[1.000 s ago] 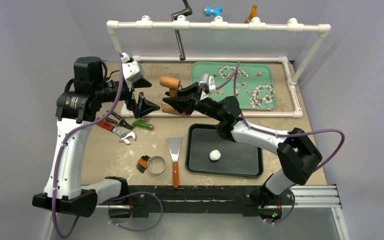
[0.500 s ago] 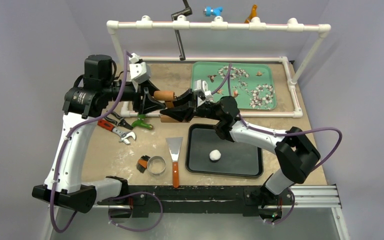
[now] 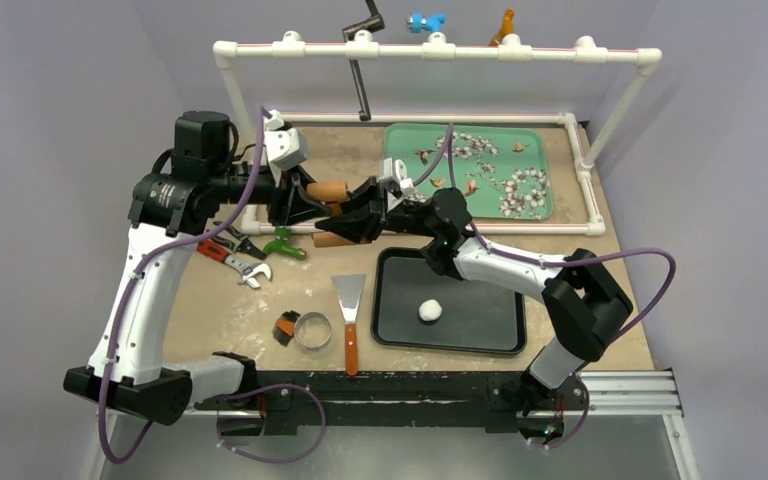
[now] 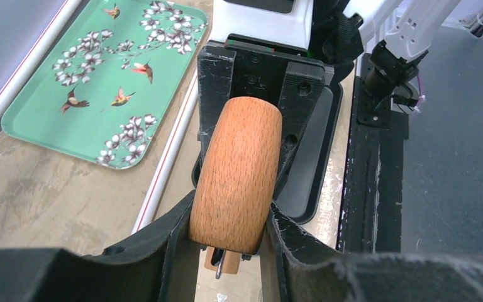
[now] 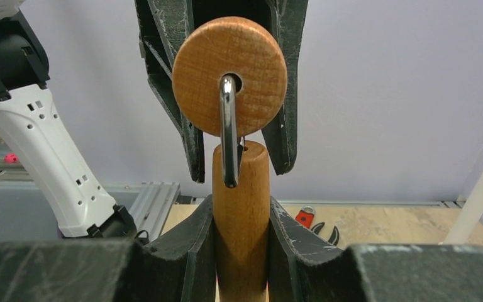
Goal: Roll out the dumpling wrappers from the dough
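Observation:
A wooden roller is held in the air between both arms, over the table behind the black tray. My left gripper is shut on its drum, both pads against the wood. My right gripper is shut on its handle, below the drum's round end and the metal bracket. From above, the left gripper and right gripper meet at the roller. A white ball of dough lies on the black tray. The dumpling wrappers are out of view.
A metal ring cutter and a scraper lie left of the black tray. Wrenches and pliers sit further left. A green flowered tray lies at the back inside a white pipe frame.
My left arm swung right to the roller, and its open jaws closed on the drum. My right arm carried the roller a little toward the front of the table, still holding the handle.

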Motion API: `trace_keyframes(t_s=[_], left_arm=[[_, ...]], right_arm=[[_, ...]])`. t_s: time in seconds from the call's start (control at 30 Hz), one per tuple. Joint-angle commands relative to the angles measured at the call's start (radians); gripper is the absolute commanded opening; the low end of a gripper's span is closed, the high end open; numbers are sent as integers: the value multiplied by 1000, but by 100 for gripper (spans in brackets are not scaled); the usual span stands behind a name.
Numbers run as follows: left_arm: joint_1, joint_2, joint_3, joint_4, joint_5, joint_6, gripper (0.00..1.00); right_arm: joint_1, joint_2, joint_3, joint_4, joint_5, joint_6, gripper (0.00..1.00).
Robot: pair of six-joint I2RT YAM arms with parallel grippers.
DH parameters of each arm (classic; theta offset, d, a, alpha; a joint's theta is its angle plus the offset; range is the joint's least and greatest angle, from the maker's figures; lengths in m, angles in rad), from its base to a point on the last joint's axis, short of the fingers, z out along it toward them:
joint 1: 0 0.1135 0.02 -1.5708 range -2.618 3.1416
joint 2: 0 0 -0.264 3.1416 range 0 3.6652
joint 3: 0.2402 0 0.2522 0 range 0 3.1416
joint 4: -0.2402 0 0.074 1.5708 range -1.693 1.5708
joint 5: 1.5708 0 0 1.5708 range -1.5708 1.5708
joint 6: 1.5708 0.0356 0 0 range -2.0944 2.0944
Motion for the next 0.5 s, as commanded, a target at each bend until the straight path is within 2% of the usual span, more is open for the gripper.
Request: trace_keyframes(t_s=[0.0, 0.03, 0.1, 0.13, 0.17, 0.27, 0.43, 0.47], left_arm=[[-5, -4, 23, -17, -56, 23, 0], [-6, -6, 17, -27, -67, 40, 0], [-8, -14, -6, -37, -98, 72, 0], [-9, -15, -13, -44, -109, 85, 0], [-9, -13, -20, -47, -116, 90, 0], [-14, 3, -34, -59, -128, 99, 0], [-27, 29, -61, -97, -146, 136, 0], [-28, 29, -67, -102, -150, 145, 0]], right_arm=[[4, -11, 71, -99, 25, -76, 13], [3, -16, 77, -153, 22, -103, 31], [3, -39, 102, -314, 25, -195, 60], [2, -45, 113, -410, 35, -247, 70], [2, -48, 122, -458, 49, -269, 74], [0, -40, 130, -542, 82, -303, 76], [-11, -42, 118, -570, 104, -314, 77], [-14, -48, 128, -601, 95, -319, 81]])
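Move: The dough ball in the black tray lies about 23 cm to the right of my left hand, 3 cm back and some 34 cm below. From that same hand, the scraper is 5 cm right, 3 back and 35 below, and the ring cutter 3 left, 6 back and 34 below. From my right hand, which grips the rolling tool's handle, the tool's short roller is about 3 cm ahead, 2 left and 4 above. My right hand lets go of the handle, its fingers spreading wide around it, while it sinks about 6 cm, slides some 3 cm forward and tips its fingertips down roughly 15 degrees. My left hand keeps its pinch on the short roller and lowers the tool about 4 cm, easing slightly forward and left. ##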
